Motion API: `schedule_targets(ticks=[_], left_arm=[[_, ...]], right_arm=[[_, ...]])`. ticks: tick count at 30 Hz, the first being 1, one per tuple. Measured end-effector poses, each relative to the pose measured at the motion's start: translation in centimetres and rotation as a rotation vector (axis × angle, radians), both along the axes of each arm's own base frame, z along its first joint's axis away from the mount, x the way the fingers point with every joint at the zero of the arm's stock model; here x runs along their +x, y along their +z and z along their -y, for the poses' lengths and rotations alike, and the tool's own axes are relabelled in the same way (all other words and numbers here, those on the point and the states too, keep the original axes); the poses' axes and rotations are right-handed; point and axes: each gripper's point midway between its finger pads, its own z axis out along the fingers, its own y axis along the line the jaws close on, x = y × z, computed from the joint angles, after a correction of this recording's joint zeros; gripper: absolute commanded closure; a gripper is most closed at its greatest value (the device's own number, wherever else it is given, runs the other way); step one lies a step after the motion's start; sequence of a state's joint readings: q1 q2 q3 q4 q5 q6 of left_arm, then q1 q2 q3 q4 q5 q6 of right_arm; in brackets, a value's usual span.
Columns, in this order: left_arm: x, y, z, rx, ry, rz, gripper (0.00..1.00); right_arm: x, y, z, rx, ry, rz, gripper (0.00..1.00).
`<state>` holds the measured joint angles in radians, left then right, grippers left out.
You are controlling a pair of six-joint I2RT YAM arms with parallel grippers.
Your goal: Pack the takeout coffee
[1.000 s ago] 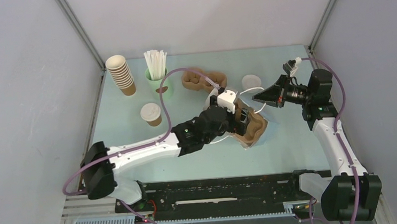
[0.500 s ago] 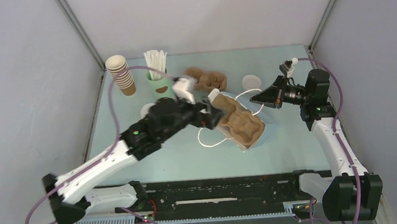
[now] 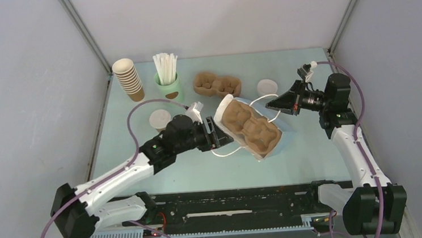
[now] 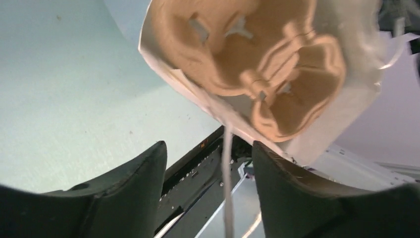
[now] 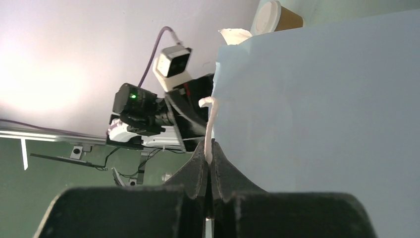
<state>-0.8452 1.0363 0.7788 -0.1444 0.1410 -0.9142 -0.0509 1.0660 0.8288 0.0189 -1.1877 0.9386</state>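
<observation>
The takeout coffee, a brown cup with a white lid, stands at the left, partly hidden behind my left arm; it also shows at the top of the right wrist view. A white paper bag stands upright with a brown pulp carrier inside. My left gripper is open at the bag's mouth, and a white bag handle hangs between its fingers without being pinched. My right gripper is shut on the other bag handle, holding that edge up.
At the back left stand a stack of lidless brown cups and a mint-green cup of white straws. A second pulp carrier and a loose white lid lie at the back. Grey walls enclose three sides.
My left gripper has come off the carrier in the bag, swung up and left, then settled at the bag's mouth with its jaws slightly narrower. The right gripper has kept its hold.
</observation>
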Motion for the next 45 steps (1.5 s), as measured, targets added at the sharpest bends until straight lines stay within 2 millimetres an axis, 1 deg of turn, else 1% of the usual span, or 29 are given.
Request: schedule_targets(ticks=[2, 3, 4, 5, 8, 11, 13, 14, 17, 19, 20, 23, 25, 27, 28, 30, 32, 35, 38, 39, 41, 43, 45], left_arm=[[-0.3, -1.6, 0.7, 0.016, -0.024, -0.059, 0.63], [-0.5, -2.1, 0.9, 0.019, -0.036, -0.08, 0.71], [-0.6, -2.2, 1.2, 0.016, -0.046, -0.091, 0.77], [-0.8, -2.2, 1.3, 0.013, -0.056, -0.095, 0.81], [-1.0, -1.6, 1.6, -0.009, -0.069, -0.084, 0.82], [-1.2, -0.9, 1.6, -0.029, -0.08, -0.07, 0.85], [-1.3, -0.5, 1.7, -0.042, -0.085, -0.061, 0.9], [-1.3, -0.3, 1.6, -0.045, -0.086, -0.058, 0.95], [-1.4, -0.1, 1.6, -0.049, -0.088, -0.054, 0.99], [-1.4, -0.1, 1.6, -0.048, -0.089, -0.053, 1.0], [-1.4, -0.1, 1.6, -0.049, -0.089, -0.052, 1.0], [-1.4, 0.0, 1.5, -0.049, -0.092, -0.045, 1.0], [-1.5, 0.1, 1.5, -0.05, -0.094, -0.042, 1.0], [-1.5, 0.2, 1.5, -0.051, -0.098, -0.039, 1.0], [-1.6, 0.2, 1.5, -0.049, -0.1, -0.037, 1.0], [-1.7, 0.1, 1.4, -0.048, -0.105, -0.039, 1.0], [-1.8, 0.1, 1.5, -0.047, -0.114, -0.043, 1.0], [-2.0, 0.1, 1.5, -0.047, -0.121, -0.044, 1.0], [-2.0, -0.1, 1.4, -0.041, -0.123, -0.045, 1.0], [-2.0, 0.0, 1.4, -0.041, -0.123, -0.044, 1.0], [-2.0, 0.0, 1.4, -0.043, -0.123, -0.043, 1.0], [-2.1, 0.3, 1.4, -0.05, -0.122, -0.039, 1.0], [-2.1, 0.8, 1.4, -0.066, -0.121, -0.032, 1.0]], right_arm=[[0.0, 0.0, 0.0, -0.002, 0.0, 0.003, 1.0], [0.0, -0.1, 0.0, -0.004, 0.0, 0.007, 1.0], [0.0, -0.1, 0.0, -0.008, 0.0, 0.008, 1.0], [0.0, -0.2, 0.1, -0.014, -0.003, 0.0, 0.98], [0.1, -0.1, 0.2, -0.044, -0.015, 0.003, 0.92], [0.2, 0.8, 0.3, -0.074, -0.028, 0.033, 0.86], [0.1, 1.2, 0.4, -0.088, -0.033, 0.054, 0.76], [0.0, 1.3, 0.4, -0.094, -0.034, 0.059, 0.7], [0.0, 1.3, 0.6, -0.122, -0.051, 0.057, 0.54], [0.0, 1.5, 0.9, -0.165, -0.076, 0.053, 0.45], [0.1, 1.7, 1.2, -0.196, -0.095, 0.054, 0.41], [0.2, 2.9, 2.3, -0.311, -0.167, 0.09, 0.35], [0.1, 4.0, 3.4, -0.42, -0.229, 0.135, 0.3], [-0.3, 4.9, 4.0, -0.526, -0.277, 0.182, 0.25], [-0.8, 5.3, 4.1, -0.588, -0.293, 0.21, 0.23], [-2.6, 6.7, 3.2, -0.685, -0.277, 0.303, 0.22], [-5.1, 8.0, 1.7, -0.735, -0.215, 0.406, 0.21], [-8.0, 9.1, 0.0, -0.76, -0.133, 0.506, 0.21], [-9.9, 10.1, -1.7, -0.74, -0.078, 0.55, 0.21], [-10.5, 10.0, -2.7, -0.728, -0.049, 0.551, 0.21], [-11.7, 9.2, -4.9, -0.725, 0.021, 0.539, 0.21], [-12.8, 7.7, -7.8, -0.747, 0.077, 0.49, 0.24], [-13.0, 6.0, -10.2, -0.78, 0.081, 0.414, 0.24]])
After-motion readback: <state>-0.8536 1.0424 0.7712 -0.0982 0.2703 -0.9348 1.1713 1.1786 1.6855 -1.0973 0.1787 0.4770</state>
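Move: The bag's left handle hangs almost between the left hand's open fingers, about 1 cm back, 2 cm right and 1 cm lower. From that hand the bag's middle is some 11 cm right, 2 cm ahead and 8 cm down. The cup carrier inside is about 9 cm right, 3 cm ahead and 4 cm down. The right hand already pinches the right handle at its fingertips; from it the left handle lies about 11 cm left, 7 cm back and 9 cm lower. The left fingers shut on the bag's left handle, the hand dipping about 2 cm as they close, and then hold almost still. Only after that does the right hand open and let go of the right handle. It rises, then swings back some 13 cm and left 10 cm over the bag, sinking a little at the end, fingers wide and tipped down roughly 45 degrees. ##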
